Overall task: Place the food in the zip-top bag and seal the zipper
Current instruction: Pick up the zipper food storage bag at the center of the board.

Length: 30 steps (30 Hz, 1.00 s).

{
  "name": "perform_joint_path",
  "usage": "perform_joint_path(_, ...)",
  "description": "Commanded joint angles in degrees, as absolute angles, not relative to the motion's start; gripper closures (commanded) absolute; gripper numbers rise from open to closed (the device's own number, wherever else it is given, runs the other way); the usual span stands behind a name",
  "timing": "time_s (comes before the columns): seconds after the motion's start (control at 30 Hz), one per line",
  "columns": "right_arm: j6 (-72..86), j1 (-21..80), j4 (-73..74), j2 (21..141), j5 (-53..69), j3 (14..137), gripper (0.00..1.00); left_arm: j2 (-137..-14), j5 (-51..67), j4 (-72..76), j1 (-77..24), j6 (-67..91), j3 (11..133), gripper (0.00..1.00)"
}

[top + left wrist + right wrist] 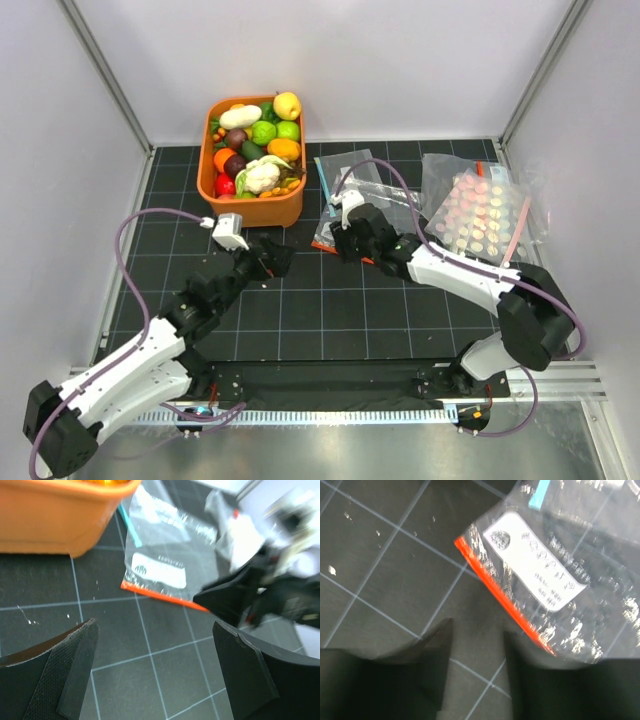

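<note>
The food [255, 150], toy fruits and vegetables, is piled in an orange basket [205, 185] at the back left. The zip-top bag [540, 580] lies flat on the mat, crinkly and clear with a white label. Its orange-red zipper [500, 600] faces my grippers. My right gripper [477, 630] hovers at the zipper's near end, jaws narrowed but apart, only bare mat between them. Its right finger sits at the bag's corner. My left gripper [155, 675] hangs wide open over the mat, just left of the bag [160, 555], holding nothing. From above, the two grippers [278, 258] [340, 240] are close together.
A larger clear bag of pink and orange discs [480, 215] lies at the right. Another flat clear bag with a blue edge [350, 170] lies behind the zip-top bag. The basket stands just behind my left gripper. White walls enclose the mat on three sides.
</note>
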<state>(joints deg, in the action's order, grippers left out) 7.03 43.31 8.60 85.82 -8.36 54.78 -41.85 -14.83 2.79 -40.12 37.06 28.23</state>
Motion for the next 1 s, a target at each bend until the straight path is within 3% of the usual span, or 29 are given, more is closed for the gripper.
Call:
perform_joint_path(0.0, 7.39, 43.42, 6.41, 85.34, -9.04, 55.28, 0.43, -45.16, -12.75, 4.75, -40.17, 36.48, 31.81, 0.00)
perform_joint_path(0.03, 7.21, 43.33, 7.46, 85.78, -10.53, 55.46, 0.34, -45.35, -12.66, 4.22, -40.17, 36.30, 32.08, 0.00)
perform_joint_path(0.1, 6.07, 43.33, 8.00, 87.53, -10.55, 55.90, 0.27, -44.74, -13.09, 4.04, -40.17, 36.12, 31.91, 0.00)
perform_joint_path(0.3, 4.31, 43.33, 11.60, 94.99, -15.90, 59.40, 0.13, -41.49, -14.85, 4.22, -40.17, 35.77, 30.50, 0.00)
perform_joint_path(0.6, 2.20, 42.46, 12.48, 103.97, -19.86, 64.86, 0.06, -40.43, -14.59, 3.96, -40.17, 35.86, 30.23, 0.00)
perform_joint_path(0.97, 5.62, 37.27, 12.66, 108.01, -10.20, 66.97, 0.06, -40.52, -14.50, 3.96, -40.17, 35.86, 30.32, 0.00)
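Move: From the right gripper, the orange zipper of the bag at the center of the board has its middle about 5 cm ahead, 4 cm right and 10 cm below. The blue zipper strip behind lies some 20 cm ahead and 4 cm left; the filled bag about 14 cm ahead and 31 cm right. The vegetable box stands roughly 27 cm ahead, 19 cm left. From the left gripper the orange zipper is about 12 cm ahead, 17 cm right, 19 cm below. Open the right gripper from nearly shut to almost fully wide as you sink it about 9 cm towards the board just short of the orange zipper, rolling its left side down some 15 degrees. Then stay low and slide it forward about 4 cm until the spread fingers straddle the zipper, the right one over the bag's label side. ##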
